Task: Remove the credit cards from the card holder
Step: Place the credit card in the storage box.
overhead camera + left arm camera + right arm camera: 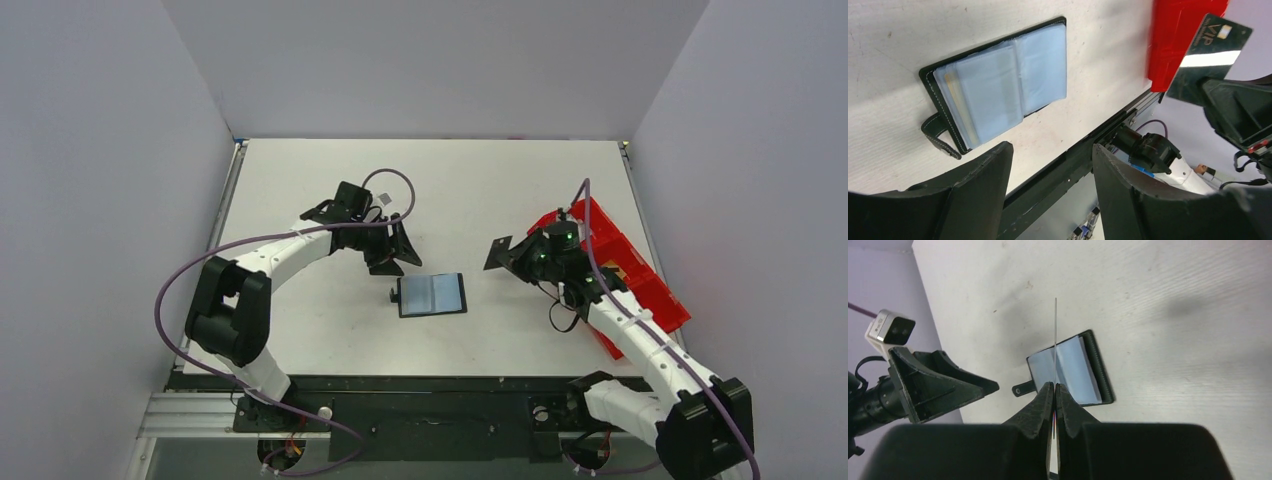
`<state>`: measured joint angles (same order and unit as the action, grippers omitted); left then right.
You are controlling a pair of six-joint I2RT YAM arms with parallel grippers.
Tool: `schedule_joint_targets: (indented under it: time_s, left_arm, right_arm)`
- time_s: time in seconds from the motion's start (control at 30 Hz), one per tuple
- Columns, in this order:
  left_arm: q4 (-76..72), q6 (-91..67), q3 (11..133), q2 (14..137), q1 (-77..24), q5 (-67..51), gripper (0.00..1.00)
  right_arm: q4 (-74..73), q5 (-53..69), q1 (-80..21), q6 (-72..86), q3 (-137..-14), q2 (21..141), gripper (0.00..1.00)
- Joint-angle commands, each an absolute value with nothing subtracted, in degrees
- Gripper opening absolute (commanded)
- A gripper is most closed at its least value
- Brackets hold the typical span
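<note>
The card holder (432,295) lies open on the table, its blue-grey clear sleeves up and its black tab (938,137) at the left end; a pale card edge shows inside a sleeve. My left gripper (1050,147) hovers open and empty just up-left of the holder (998,85). To the holder's right, above the table, my right gripper (1055,385) is shut on a dark credit card (1208,55) marked VIP. That card (1055,340) appears edge-on in the right wrist view, with the holder (1073,370) behind it.
A red compartment tray (610,270) stands at the right edge of the table, behind my right arm. The black frame rail (420,385) runs along the table's near edge. Grey walls enclose the left, back and right sides.
</note>
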<state>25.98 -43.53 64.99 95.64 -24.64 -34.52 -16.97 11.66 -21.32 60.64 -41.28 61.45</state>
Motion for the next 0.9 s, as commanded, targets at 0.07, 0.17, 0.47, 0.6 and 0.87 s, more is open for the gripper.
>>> schedule_joint_targets:
  time_s: [0.07,0.17,0.47,0.6,0.87]
  left_arm:
    - [27.86,-39.26,66.71,92.84,-25.78,-34.26,0.59]
    - [27.69,-38.47,66.95,93.3,-27.16,-34.13,0.59]
    - [27.5,-37.32,65.37,92.4,-28.56,-34.31,0.6]
    - [27.39,-37.48,65.37,93.26,-28.65,-35.29,0.6]
    - [26.85,-37.72,65.19,94.38,-28.65,-36.48,0.6]
  right_arm:
    - [-32.35,-3.18,-18.84,60.36,-44.29,52.97,0.0]
    - [-40.33,-9.42,-17.57,60.71,-45.31,49.5,0.0]
    - [-60.06,-25.2,-13.88,61.67,-50.38,47.17,0.0]
    - [-64.44,-29.5,-10.39,60.57,-52.42,49.42,0.0]
    - [-67.83,-34.79,0.43,52.58,-56.97,57.4,0.0]
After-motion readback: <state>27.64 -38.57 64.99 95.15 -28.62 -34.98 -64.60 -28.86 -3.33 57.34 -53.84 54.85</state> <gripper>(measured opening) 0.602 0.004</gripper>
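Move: The right hand holds the black card; its goal, the box's near compartment with the other black cards, lies about 34 cm to its right, 10 cm back and 14 cm below. The middle compartment with gold cards is some 29 cm right, about level with the hand; the card holder sits 18 cm left and 6 cm back. From the left hand, the near compartment is roughly 58 cm right, 11 cm back and 10 cm below. The right fingers keep their pinch on the black card and sweep it rightward some 23 cm and back about 8 cm, at nearly constant height, towards the storage box's near compartment. On the way the wrist swings about 60 degrees, clockwise and steeper, so the fingers end pointing down and to the right. The open, empty left hand eases back a few centimetres towards the card holder. ##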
